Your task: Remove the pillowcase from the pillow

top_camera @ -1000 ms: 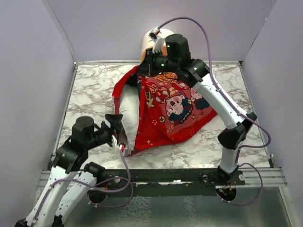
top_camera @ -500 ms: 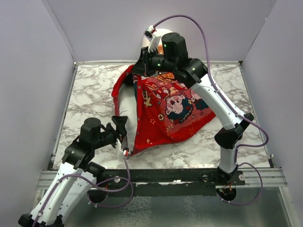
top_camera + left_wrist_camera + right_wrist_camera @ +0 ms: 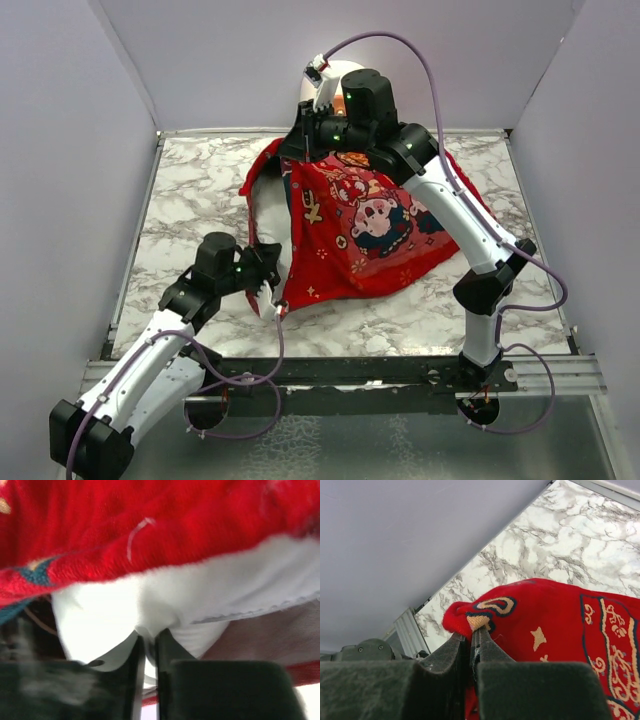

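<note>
The bright red pillowcase (image 3: 360, 225) with its cartoon figures lies draped over the white pillow (image 3: 274, 230) in the middle of the table. A strip of the pillow shows at the cover's open left side. My right gripper (image 3: 301, 140) is at the far end, shut on a raised corner of the pillowcase (image 3: 485, 617); in the right wrist view that gripper (image 3: 474, 631) pinches the patterned corner. My left gripper (image 3: 268, 284) is at the near left, shut on a fold of the white pillow (image 3: 120, 605). In the left wrist view its jaws (image 3: 150, 639) squeeze that fold under the red cover (image 3: 150, 525).
The marble table (image 3: 190, 180) is walled in by grey panels on the left, right and back. A cream-and-orange cylinder (image 3: 330, 85) stands at the back behind the right arm. A metal rail (image 3: 400, 372) runs along the near edge.
My left gripper moved in to the right onto the pillow's near corner and went from open to shut on it. The right gripper raised the pillowcase corner slightly.
</note>
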{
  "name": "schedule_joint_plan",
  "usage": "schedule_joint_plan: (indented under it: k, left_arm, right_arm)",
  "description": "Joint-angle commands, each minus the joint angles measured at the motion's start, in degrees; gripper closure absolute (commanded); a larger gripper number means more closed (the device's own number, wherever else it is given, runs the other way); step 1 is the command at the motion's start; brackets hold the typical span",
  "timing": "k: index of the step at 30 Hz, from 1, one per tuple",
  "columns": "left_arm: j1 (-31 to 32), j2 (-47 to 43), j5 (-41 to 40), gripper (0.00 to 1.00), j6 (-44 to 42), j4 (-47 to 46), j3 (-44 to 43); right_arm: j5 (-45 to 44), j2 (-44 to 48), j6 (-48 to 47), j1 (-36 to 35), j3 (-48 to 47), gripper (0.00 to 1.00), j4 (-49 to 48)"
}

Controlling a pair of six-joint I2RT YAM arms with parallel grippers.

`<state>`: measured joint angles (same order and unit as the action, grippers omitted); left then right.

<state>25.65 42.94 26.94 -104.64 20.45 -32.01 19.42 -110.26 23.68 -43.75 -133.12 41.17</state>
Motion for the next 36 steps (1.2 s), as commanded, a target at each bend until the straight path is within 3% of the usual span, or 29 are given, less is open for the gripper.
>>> schedule_joint_plan:
  k: [1,8,18,23,26,31,36]
  left_arm:
    - [1.48,-2.01,4.21,1.00,3.21,-11.56,1.36]
    - [1.60,-9.01,6.33,1.00,18.88,-19.42,-3.21]
    - [1.59,-10.02,-3.67,1.00,47.13,-23.41,-24.78]
    - [1.57,-1.62,-14.23,1.00,55.76,-21.08,-43.68]
    - [1.52,4.28,-17.08,1.00,56.76,-13.06,-55.93]
    - [1.52,15.52,-23.68,1.00,61.02,-3.47,-72.86]
    - [1.51,22.23,-34.21,1.00,60.51,-7.72,-80.48]
  right_arm:
    - [2.28,0.29,-0.12,0.95,-2.17,0.99,-2.23]
    - [2.98,1.09,0.47,2.80,-1.47,0.99,-2.13]
    - [1.59,-1.06,1.59,3.14,-3.74,0.91,-1.86]
    - [3.28,-3.30,3.08,3.14,-7.82,0.70,-2.50]
    - [2.50,-3.26,3.18,3.14,-8.66,0.46,-3.33]
    - [0.30,1.76,3.05,5.48,-5.86,0.29,-5.63]
    - [3.43,8.95,4.29,12.16,0.60,0.19,-8.49]
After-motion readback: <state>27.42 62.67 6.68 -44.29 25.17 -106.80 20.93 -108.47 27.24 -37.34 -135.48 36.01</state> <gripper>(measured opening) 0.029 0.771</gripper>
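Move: The bare pillow's fold lies right between the left fingertips, with the pillowcase's near edge about 4 cm to the right and 3 cm back. The right hand holds the pillowcase rim at its fingertips; from that hand the pillow fold lies some 9 cm back, 1 cm left and 22 cm below. The drawer box stands roughly 22 cm ahead of the right hand, 9 cm right and 30 cm lower. Left hand pinches the pillow fold, lifting about 43 cm and rolling 65 degrees; right hand releases the rim. ##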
